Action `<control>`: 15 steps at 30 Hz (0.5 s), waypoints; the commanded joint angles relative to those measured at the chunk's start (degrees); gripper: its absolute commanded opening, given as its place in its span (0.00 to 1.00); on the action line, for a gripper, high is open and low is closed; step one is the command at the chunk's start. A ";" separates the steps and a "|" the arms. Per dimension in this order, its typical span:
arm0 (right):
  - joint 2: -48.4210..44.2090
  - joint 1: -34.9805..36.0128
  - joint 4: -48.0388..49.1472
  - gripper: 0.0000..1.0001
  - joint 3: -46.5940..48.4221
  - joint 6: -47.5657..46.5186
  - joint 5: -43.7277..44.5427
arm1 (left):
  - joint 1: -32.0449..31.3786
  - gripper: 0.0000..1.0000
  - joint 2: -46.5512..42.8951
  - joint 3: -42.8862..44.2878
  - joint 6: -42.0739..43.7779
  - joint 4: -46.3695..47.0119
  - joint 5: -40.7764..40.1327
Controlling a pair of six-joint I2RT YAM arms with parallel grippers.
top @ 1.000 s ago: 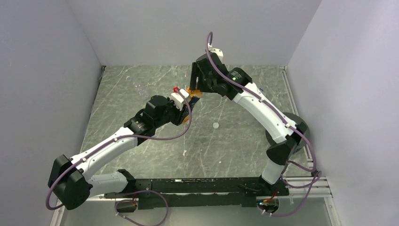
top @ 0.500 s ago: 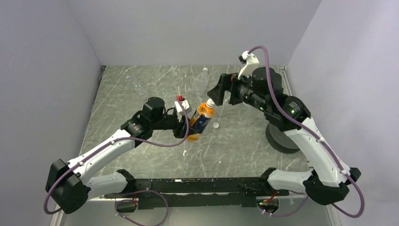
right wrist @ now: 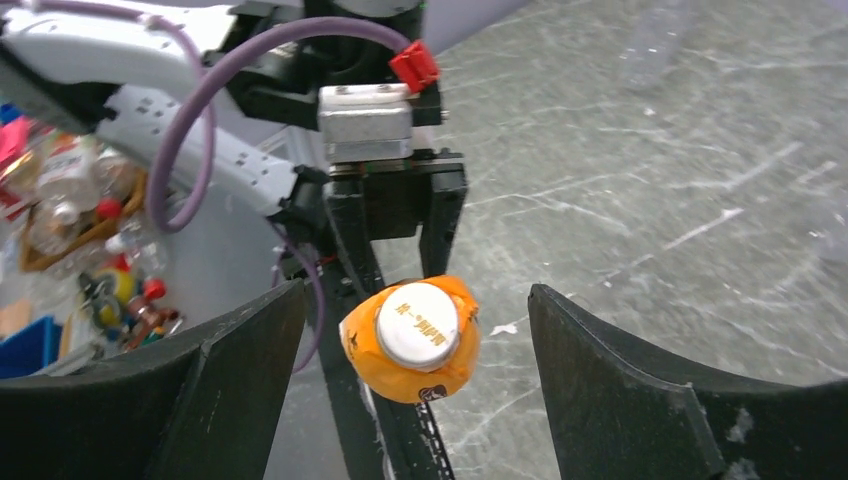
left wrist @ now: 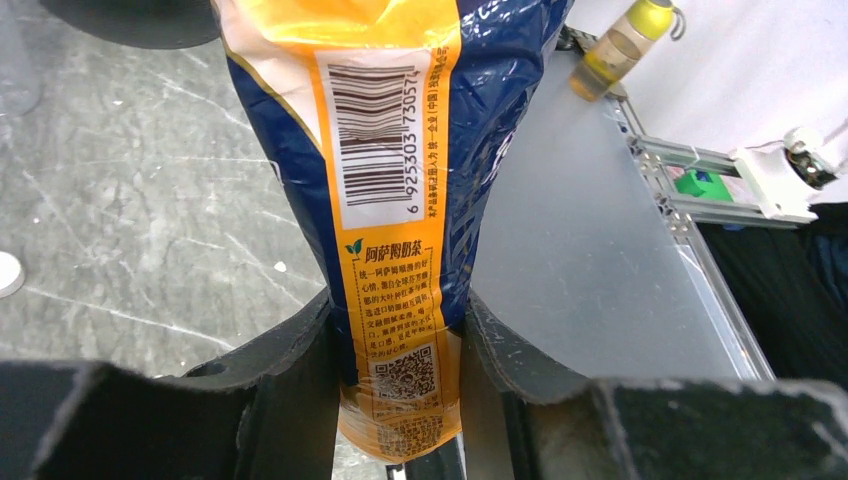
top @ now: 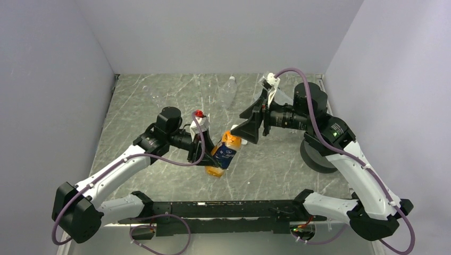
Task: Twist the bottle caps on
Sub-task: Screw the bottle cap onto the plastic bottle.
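Note:
My left gripper (top: 206, 151) is shut on the lower body of the orange bottle (top: 223, 153), which it holds tilted above the table. In the left wrist view the bottle (left wrist: 392, 190) with its dark blue label fills the gap between the fingers (left wrist: 290, 370). A white bottle cap (right wrist: 417, 323) sits on the bottle's neck, facing my right gripper (right wrist: 417, 300). The right gripper (top: 243, 130) is open, one finger either side of the cap and apart from it.
A clear bottle with a white cap (top: 228, 87) lies near the back wall. A loose white cap (left wrist: 5, 272) lies on the table. A large black disc (top: 315, 155) sits under the right arm. The marble table (top: 159, 175) is walled on three sides.
The left arm has carried the orange bottle nearer and tilted it. The right arm swung out to the right, opened its jaws and now faces the capped top.

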 commanded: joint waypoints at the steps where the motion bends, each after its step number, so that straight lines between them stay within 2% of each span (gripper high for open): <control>1: 0.13 -0.38 4.10 0.82 -0.01 -1.66 -11.02 | 0.20 0.00 -2.08 0.73 -0.44 1.65 6.27; 15: 2.31 -0.95 5.23 0.56 -0.01 -1.12 -16.41 | 0.20 0.00 -3.21 0.37 -0.62 2.28 6.14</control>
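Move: The white cap, already on the neck of the orange bottle, sits just beyond the right hand's open fingertips, about 3 cm to its left, 2 cm below and level with it fore and aft. The bottle's middle is some 3 cm back, 7 cm left and 10 cm below; a loose cap lies on the table, roughly 19 cm ahead, 2 cm right and 39 cm below. From the left hand, gripping the bottle low, the bottle's cap is about 5 cm ahead, 7 cm right and 13 cm up. The right hand eases back about 2.5 cm and left some 1.5 cm, turning roughly 10 degrees counter-clockwise, to bring its fingertips around the white cap while they close by about a third of their gap, still with space on either side of the cap. The left hand keeps its grip on the lower part of the orange bottle and carries it back about 1.5 cm and up 1 cm, both hands slowing towards the end. ##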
